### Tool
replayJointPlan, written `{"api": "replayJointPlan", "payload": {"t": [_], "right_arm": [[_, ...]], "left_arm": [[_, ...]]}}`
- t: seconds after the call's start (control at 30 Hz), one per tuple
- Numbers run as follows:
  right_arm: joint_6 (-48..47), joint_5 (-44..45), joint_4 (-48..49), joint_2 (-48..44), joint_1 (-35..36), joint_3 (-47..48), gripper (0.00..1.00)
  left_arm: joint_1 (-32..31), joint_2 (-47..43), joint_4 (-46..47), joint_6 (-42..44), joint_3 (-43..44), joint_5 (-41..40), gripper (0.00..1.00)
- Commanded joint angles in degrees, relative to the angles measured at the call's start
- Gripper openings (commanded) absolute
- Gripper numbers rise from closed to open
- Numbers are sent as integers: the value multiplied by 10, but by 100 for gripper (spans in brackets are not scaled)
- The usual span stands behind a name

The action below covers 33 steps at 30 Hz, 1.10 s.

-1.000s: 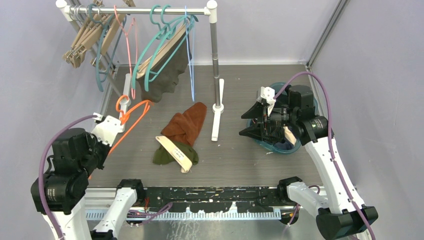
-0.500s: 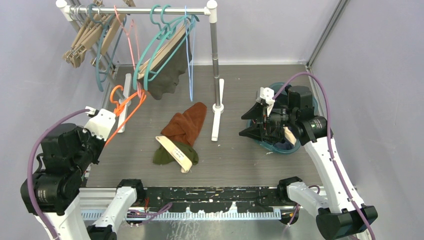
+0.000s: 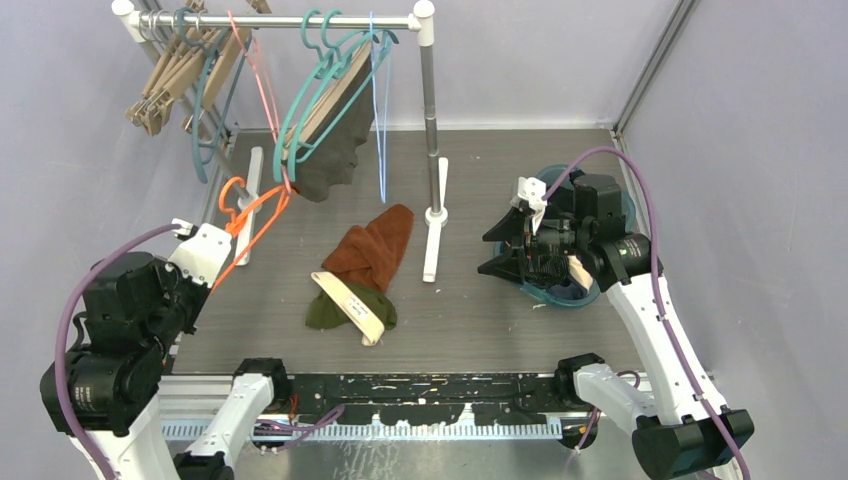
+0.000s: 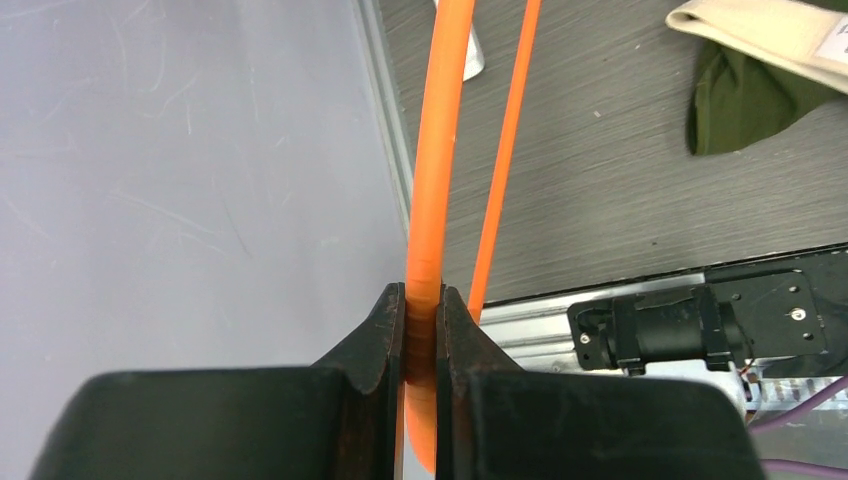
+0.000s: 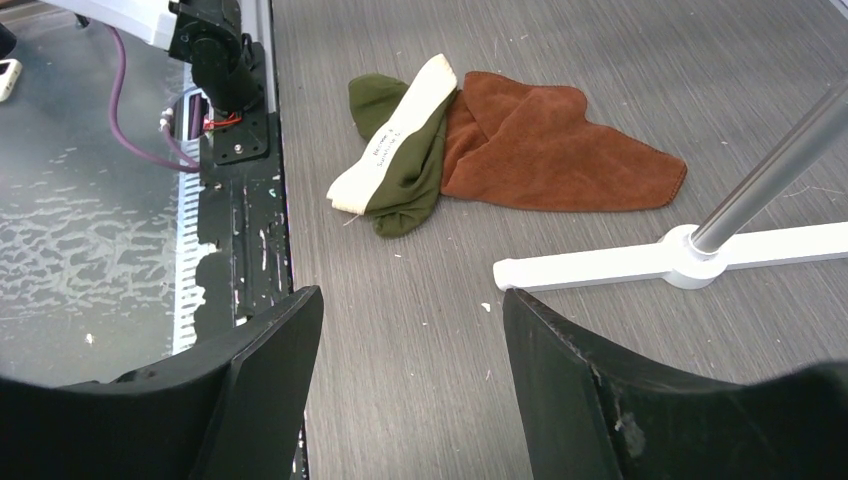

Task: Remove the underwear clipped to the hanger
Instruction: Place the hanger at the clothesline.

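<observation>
A grey-brown underwear (image 3: 328,150) hangs from a teal hanger (image 3: 318,75) on the rack. An olive-green underwear (image 3: 326,314) with a cream waistband (image 3: 350,305) lies loose on the table; it also shows in the right wrist view (image 5: 405,175) and at the edge of the left wrist view (image 4: 740,100). My left gripper (image 3: 213,252) (image 4: 424,296) is shut on a bare orange hanger (image 3: 255,210) (image 4: 440,150) at the table's left edge. My right gripper (image 3: 497,246) (image 5: 410,300) hovers open and empty above the table.
A rust-brown cloth (image 3: 375,245) (image 5: 540,150) overlaps the olive underwear. The rack's white foot (image 3: 432,250) (image 5: 620,265) lies between that pile and my right gripper. Wooden hangers (image 3: 165,80) crowd the rail's left end. A teal basin (image 3: 560,295) with dark cloth sits under my right arm.
My left arm has shifted slightly to the left and raised the orange hanger a little. The hung clothes have swayed slightly. The right arm has stayed put.
</observation>
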Motion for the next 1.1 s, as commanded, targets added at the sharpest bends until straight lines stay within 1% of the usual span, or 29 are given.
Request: {"api": "replayJointPlan", "payload": {"t": [0.0,0.1,0.23,0.43,0.7,0.93,1.07], "right_arm": [[-1,-4,28,-7,-2,4,72],[1,-5,28,-6,-2,6,72],[2,-4,28,-9,-1,5,72],[-1,0,29,-17,-2,0,73],[-6,3,31,-26,-2,-10,73],[-7,4,34,-29,-2,-14,73],[-7,4,34,-28,-1,-12,73]], "left_arm": [[3,-13,24,0,-14,-67,0],[3,-10,46,-4,-25,-101,0],[4,6,87,-15,-20,-109,0],[3,44,154,-45,33,-68,0],[4,129,213,-53,109,-116,0],[3,185,231,-63,162,-60,0],[3,218,253,-65,192,-68,0]]}}
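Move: The clothesline rail, at its gap between the blue-green and pink hangers, lies roughly 28 cm ahead of the left hand, 8 cm to its right and 20 cm above. From that hand, the pink hanger's middle is some 26 cm ahead, 12 cm right and 9 cm up; the wooden clip hangers are about 27 cm ahead, 1 cm right and 12 cm up. From the idle right hand that gap is around 19 cm ahead, 34 cm left, 26 cm up. The orange hanger, still pinched in the left fingers by its lower end, first shifts about 2 cm to the left and slightly back, turning a little counter-clockwise, so its far end draws clear of the pink hanger. Then it's carried forward and up towards the rail, some 12 cm out and 9 cm higher, the wrist tipping up about 15 degrees while the grip holds. ##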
